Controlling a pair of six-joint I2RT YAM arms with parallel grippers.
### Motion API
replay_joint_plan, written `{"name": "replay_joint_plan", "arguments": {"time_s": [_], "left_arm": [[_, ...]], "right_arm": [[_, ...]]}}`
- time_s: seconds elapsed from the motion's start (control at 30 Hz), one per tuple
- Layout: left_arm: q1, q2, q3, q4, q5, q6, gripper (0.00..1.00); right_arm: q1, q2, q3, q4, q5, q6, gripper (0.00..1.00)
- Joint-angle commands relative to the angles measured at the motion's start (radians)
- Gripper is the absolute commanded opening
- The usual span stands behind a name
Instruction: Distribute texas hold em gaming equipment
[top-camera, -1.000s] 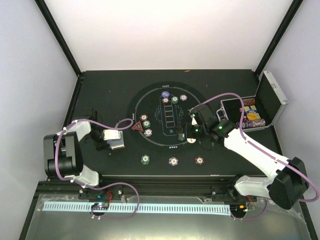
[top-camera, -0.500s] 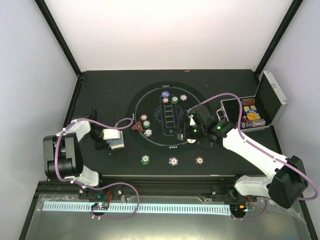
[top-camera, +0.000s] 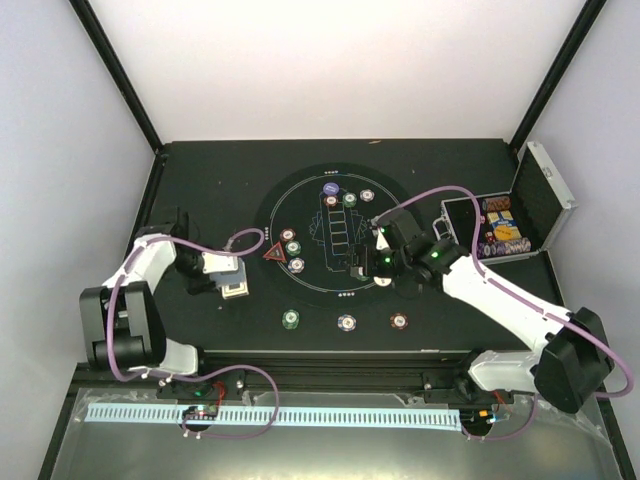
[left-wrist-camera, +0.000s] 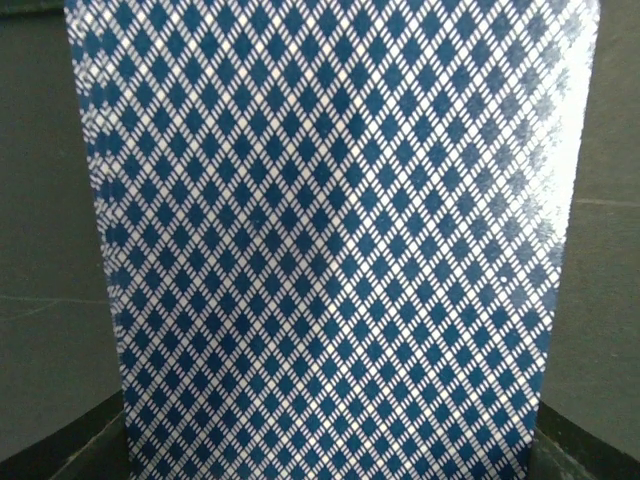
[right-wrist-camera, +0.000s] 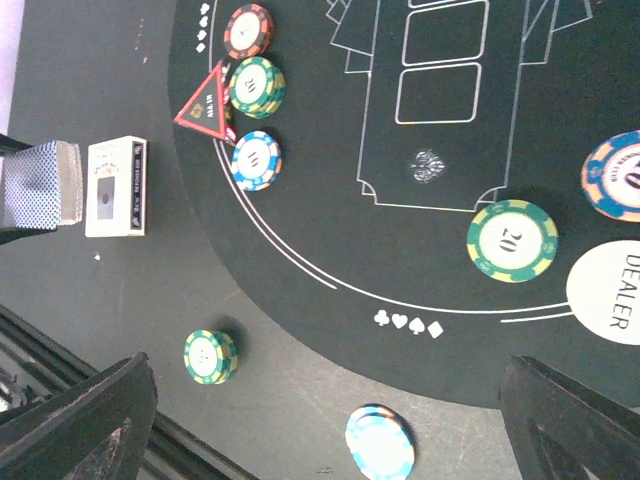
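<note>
My left gripper (top-camera: 220, 269) is shut on a stack of blue-diamond-backed playing cards (left-wrist-camera: 330, 230), which fills the left wrist view. The stack also shows in the right wrist view (right-wrist-camera: 40, 185), next to a white card box (right-wrist-camera: 115, 187) off the mat's left side. My right gripper (right-wrist-camera: 325, 430) is open and empty, hovering over the mat's lower right (top-camera: 365, 264). Below it lie a green chip (right-wrist-camera: 512, 240) and the white dealer button (right-wrist-camera: 610, 292). The red triangle marker (top-camera: 274, 253) sits beside three chips (top-camera: 292, 248).
The round black mat (top-camera: 310, 285) holds more chips near its top (top-camera: 350, 198). Three chips (top-camera: 346, 322) lie in a row off its near edge. The open silver case (top-camera: 535, 200) with chips inside stands at the right.
My right gripper has moved left over the mat. My left arm has shifted its elbow and raised its forearm, with the cards still held in about the same spot.
</note>
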Motion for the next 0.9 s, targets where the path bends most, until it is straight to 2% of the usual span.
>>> {"name": "replay_joint_plan", "arguments": {"time_s": [0.0, 0.13, 0.3, 0.43, 0.57, 0.67, 0.87], "left_arm": [[-0.011, -0.071, 0.07, -0.132, 0.106, 0.044, 0.02], [-0.027, -0.138, 0.096, -0.203, 0.191, 0.063, 0.02], [-0.098, -0.217, 0.121, -0.266, 0.218, 0.031, 0.01], [-0.157, -0.238, 0.145, -0.296, 0.231, -0.009, 0.02], [-0.191, -0.247, 0.168, -0.317, 0.239, -0.032, 0.02], [-0.204, -0.256, 0.171, -0.324, 0.232, -0.034, 0.02], [-0.223, -0.265, 0.166, -0.32, 0.225, -0.041, 0.01]], "right_arm": [[0.01, 0.013, -0.012, 0.072, -0.076, 0.025, 0.96], [0.014, 0.035, -0.04, 0.233, -0.245, 0.095, 0.96], [0.07, 0.119, -0.073, 0.598, -0.438, 0.276, 0.96], [0.144, 0.242, -0.064, 0.859, -0.507, 0.43, 0.95], [0.199, 0.343, -0.063, 1.084, -0.54, 0.576, 0.87], [0.224, 0.39, -0.063, 1.159, -0.538, 0.62, 0.8], [0.251, 0.446, -0.028, 1.189, -0.538, 0.642, 0.74]]}}
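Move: The deck of cards, already off the table in the left fingers, is about 30 cm to the right hand's left, level with it fore and aft and some 10 cm lower. The red triangle marker lies about 19 cm left, 2 cm ahead and 15 cm below; the card box about 28 cm left, 3 cm back and 14 cm below. From the left hand, the deck's middle is some 3 cm right; the open right gripper waits about 34 cm right, 10 cm higher. The right hand sweeps left about 19 cm over the triangle marker's side of the mat towards the deck, drawing back some 6 cm and rising slightly, while the wrist rolls and swings its fingers up to point left at the deck, about 50 degrees in all, and the wide-open fingers narrow a little without touching the cards. The left hand, keeping its pinch on the deck's sides, brings it up about 9 cm and 8 cm to the right towards the oncoming gripper, easing back a little and tilting slightly. ##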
